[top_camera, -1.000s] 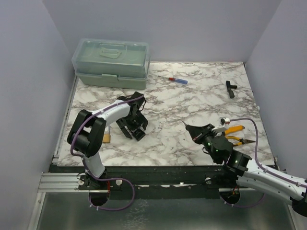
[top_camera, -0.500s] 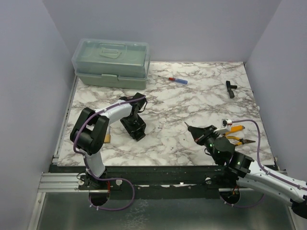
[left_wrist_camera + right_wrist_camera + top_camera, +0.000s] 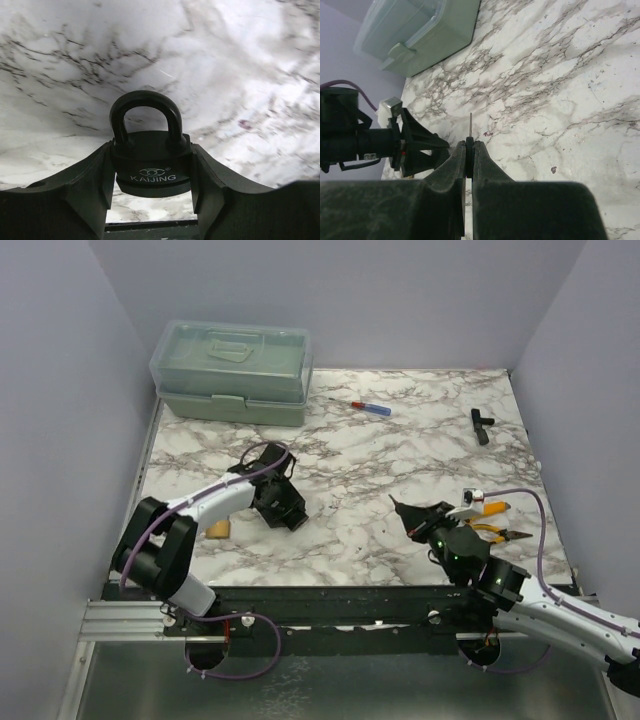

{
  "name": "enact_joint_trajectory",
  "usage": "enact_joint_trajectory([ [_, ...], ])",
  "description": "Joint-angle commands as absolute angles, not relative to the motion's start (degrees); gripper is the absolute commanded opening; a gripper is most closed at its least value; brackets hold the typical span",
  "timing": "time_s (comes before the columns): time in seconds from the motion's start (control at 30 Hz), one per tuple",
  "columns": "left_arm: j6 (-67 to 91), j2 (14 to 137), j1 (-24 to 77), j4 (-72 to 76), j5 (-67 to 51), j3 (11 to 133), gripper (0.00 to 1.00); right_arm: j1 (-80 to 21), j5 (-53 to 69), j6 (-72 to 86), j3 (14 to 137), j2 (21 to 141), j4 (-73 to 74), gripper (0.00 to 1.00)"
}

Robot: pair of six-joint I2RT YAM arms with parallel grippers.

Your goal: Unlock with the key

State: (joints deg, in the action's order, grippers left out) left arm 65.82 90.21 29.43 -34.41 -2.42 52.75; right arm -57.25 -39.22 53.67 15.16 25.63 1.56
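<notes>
A black padlock (image 3: 151,165) marked KAIJING, its shackle closed, sits between the two fingers of my left gripper (image 3: 151,176), which is shut on its body above the marble table (image 3: 400,460). From the top view my left gripper (image 3: 286,512) is left of centre and hides most of the padlock. My right gripper (image 3: 405,512) is shut on the key (image 3: 470,131). The key's black head is pinched between the fingers and its thin metal blade sticks out towards the left gripper (image 3: 415,150), with a gap between them.
A pale green toolbox (image 3: 235,370) stands at the back left. A red and blue screwdriver (image 3: 365,407) and a black T-shaped part (image 3: 482,424) lie at the back. Yellow-handled pliers (image 3: 490,520) lie by my right arm. A small tan block (image 3: 219,529) lies beside the left arm.
My left gripper has shut from wide open onto the padlock, and its elbow has dropped down and to the left. The right gripper with the key has barely shifted.
</notes>
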Motion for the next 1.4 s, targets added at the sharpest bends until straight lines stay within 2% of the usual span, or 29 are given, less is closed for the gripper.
enact_joint_trajectory([
  [0.0, 68.95, 80.67, 29.71, -19.33, -6.2, 48.43, 0.0, -57.22, -39.94, 47.77, 16.11, 27.31, -2.89, 0.01],
  [0.3, 72.6, 69.69, 29.18, -6.98, -9.65, 41.79, 0.0, -57.22, -28.0, 33.69, 16.12, 35.17, -22.38, 0.01],
  [0.63, 83.95, 62.05, 28.67, 2.52, -11.4, 34.99, 0.0, -57.26, -11.79, 23.12, 15.5, 45.55, -41.12, 0.01],
  [0.8, 89.46, 60.49, 28.32, 5.75, -13.98, 32.66, 0.0, -57.22, -8.31, 22.75, 17.49, 51.9, -44.49, 0.01],
  [1.03, 89.58, 59.81, 27.86, 6.25, -17.24, 33.03, 0.0, -57.22, -4.67, 20.99, 19.15, 57.25, -46.72, 0.01],
  [1.37, 91.38, 58.98, 27.84, 6.02, -18.44, 32.6, 0.0, -57.22, -6.44, 21.5, 21.89, 63.44, -45.98, 0.01],
])
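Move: The black padlock is already pinched in the left hand, low over the table. From the right hand it lies about 26 cm left, 4 cm ahead and 13 cm below. The key in the right hand lies roughly 25 cm right of the left hand, 2 cm back and 13 cm up. A brass padlock lies some 16 cm left of the left hand, level with it. The orange handle is 19 cm right of the right hand and 5 cm ahead. Still pinching the black padlock by its sides, the left hand lifts it about 13 cm and some 5 cm right, towards the key, swinging its fingers from downward out to the right. The right hand keeps the key gripped and sweeps left about 14 cm towards the keyhole, turning some 35 degrees counter-clockwise while the key's tip tilts up. ##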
